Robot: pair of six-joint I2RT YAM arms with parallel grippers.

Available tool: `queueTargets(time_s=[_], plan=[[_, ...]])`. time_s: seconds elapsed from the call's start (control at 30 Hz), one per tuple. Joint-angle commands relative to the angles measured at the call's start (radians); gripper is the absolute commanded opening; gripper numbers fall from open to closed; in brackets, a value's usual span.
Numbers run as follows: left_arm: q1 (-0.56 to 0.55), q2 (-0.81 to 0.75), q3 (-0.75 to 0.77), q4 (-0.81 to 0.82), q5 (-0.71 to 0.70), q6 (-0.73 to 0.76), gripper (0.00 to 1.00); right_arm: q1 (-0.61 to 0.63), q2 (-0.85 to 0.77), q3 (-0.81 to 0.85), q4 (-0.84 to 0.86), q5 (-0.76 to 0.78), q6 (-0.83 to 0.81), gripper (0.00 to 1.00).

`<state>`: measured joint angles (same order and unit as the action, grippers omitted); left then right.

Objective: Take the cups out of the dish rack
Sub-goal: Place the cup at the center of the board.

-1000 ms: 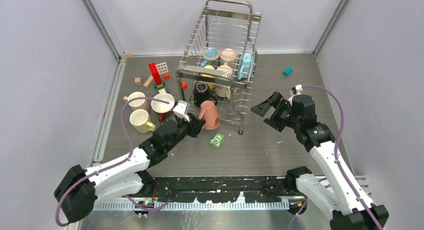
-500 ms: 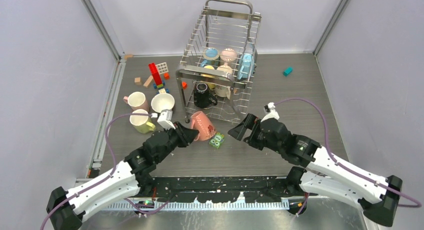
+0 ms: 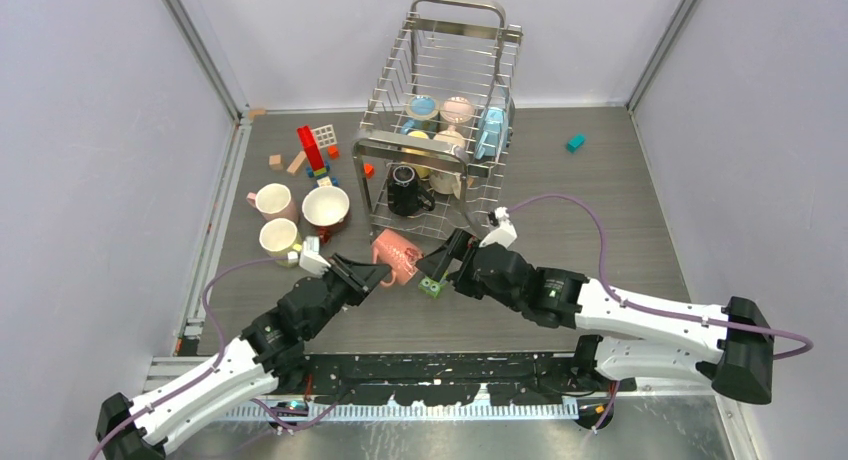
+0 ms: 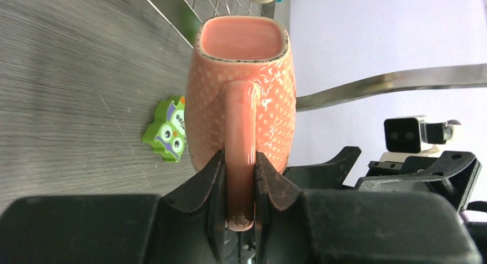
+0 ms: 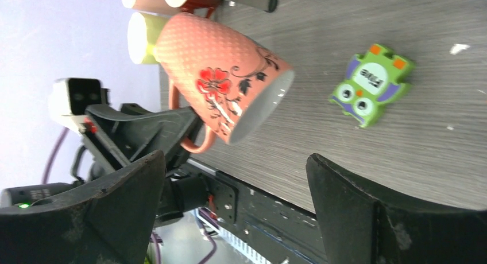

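Note:
A salmon cup (image 3: pixel 397 257) hangs tilted above the table in front of the dish rack (image 3: pixel 440 90). My left gripper (image 3: pixel 375 273) is shut on its handle (image 4: pixel 240 132), the jaws pinching it from both sides. My right gripper (image 3: pixel 441 264) stands wide open just right of that cup, its mouth (image 5: pixel 235 160) facing the cup's rim (image 5: pixel 261 106) without touching it. In the rack sit a black cup (image 3: pixel 404 191), a light blue one (image 3: pixel 422 107), a pale pink one (image 3: pixel 457 109) and others. On the table to the left stand a pink cup (image 3: pixel 272 200), a dark red cup (image 3: pixel 326 209) and a yellow cup (image 3: pixel 279 238).
A small green owl-shaped toy lies on the table under my right gripper. Coloured toy blocks (image 3: pixel 312 150) are scattered left of the rack, and a teal block (image 3: pixel 575 142) lies at the far right. Walls close in on both sides.
My left gripper has drawn the salmon cup away from the rack toward the near edge. My right arm has swung left and down, bringing its open gripper close to the cup.

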<state>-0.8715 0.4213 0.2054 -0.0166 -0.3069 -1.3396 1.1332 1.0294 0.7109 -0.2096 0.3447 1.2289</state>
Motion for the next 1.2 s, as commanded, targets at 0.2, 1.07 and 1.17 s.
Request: queueTargets(time_s=[0.2,1.07,1.17], plan=[[-0.004,-0.043,-0.005,0.202,-0.003,-0.224,0.00,0.011,0.080,0.079,0.220,0.045,0.000,0.86],[-0.005,-0.087,-0.007,0.283,0.083,-0.352,0.00,0.012,0.196,0.126,0.433,0.032,-0.004,0.41],[-0.004,-0.083,-0.002,0.290,0.104,-0.368,0.00,0.013,0.210,0.135,0.452,0.033,-0.003,0.32]])
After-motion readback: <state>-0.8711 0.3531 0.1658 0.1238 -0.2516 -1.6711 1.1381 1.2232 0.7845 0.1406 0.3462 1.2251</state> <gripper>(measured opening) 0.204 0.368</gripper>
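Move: The salmon cup is still held by its handle in the left hand. Its middle lies about 4 cm ahead, 3 cm right and 1 cm below that hand; the owl block is 7 cm ahead, 9 cm right and 12 cm down. From the open right hand the cup is about 7 cm left, 1 cm ahead and level. The owl block lies 14 cm below that hand, 3 cm ahead and 1 cm left; the black cup is some 17 cm ahead, 6 cm left, 5 cm lower. The salmon cup, its handle kept pinched, is lifted about 4.5 cm by the left hand and rolled some 20–25 degrees so its mouth swings up towards the right gripper. Meanwhile the right hand travels left about 6 cm, rising 4.5 cm and edging forward, tips its fingers slightly up, and closes them from wide open to about a third around the near wall at the rim, one finger at the mouth; a firm grip can't be seen. ##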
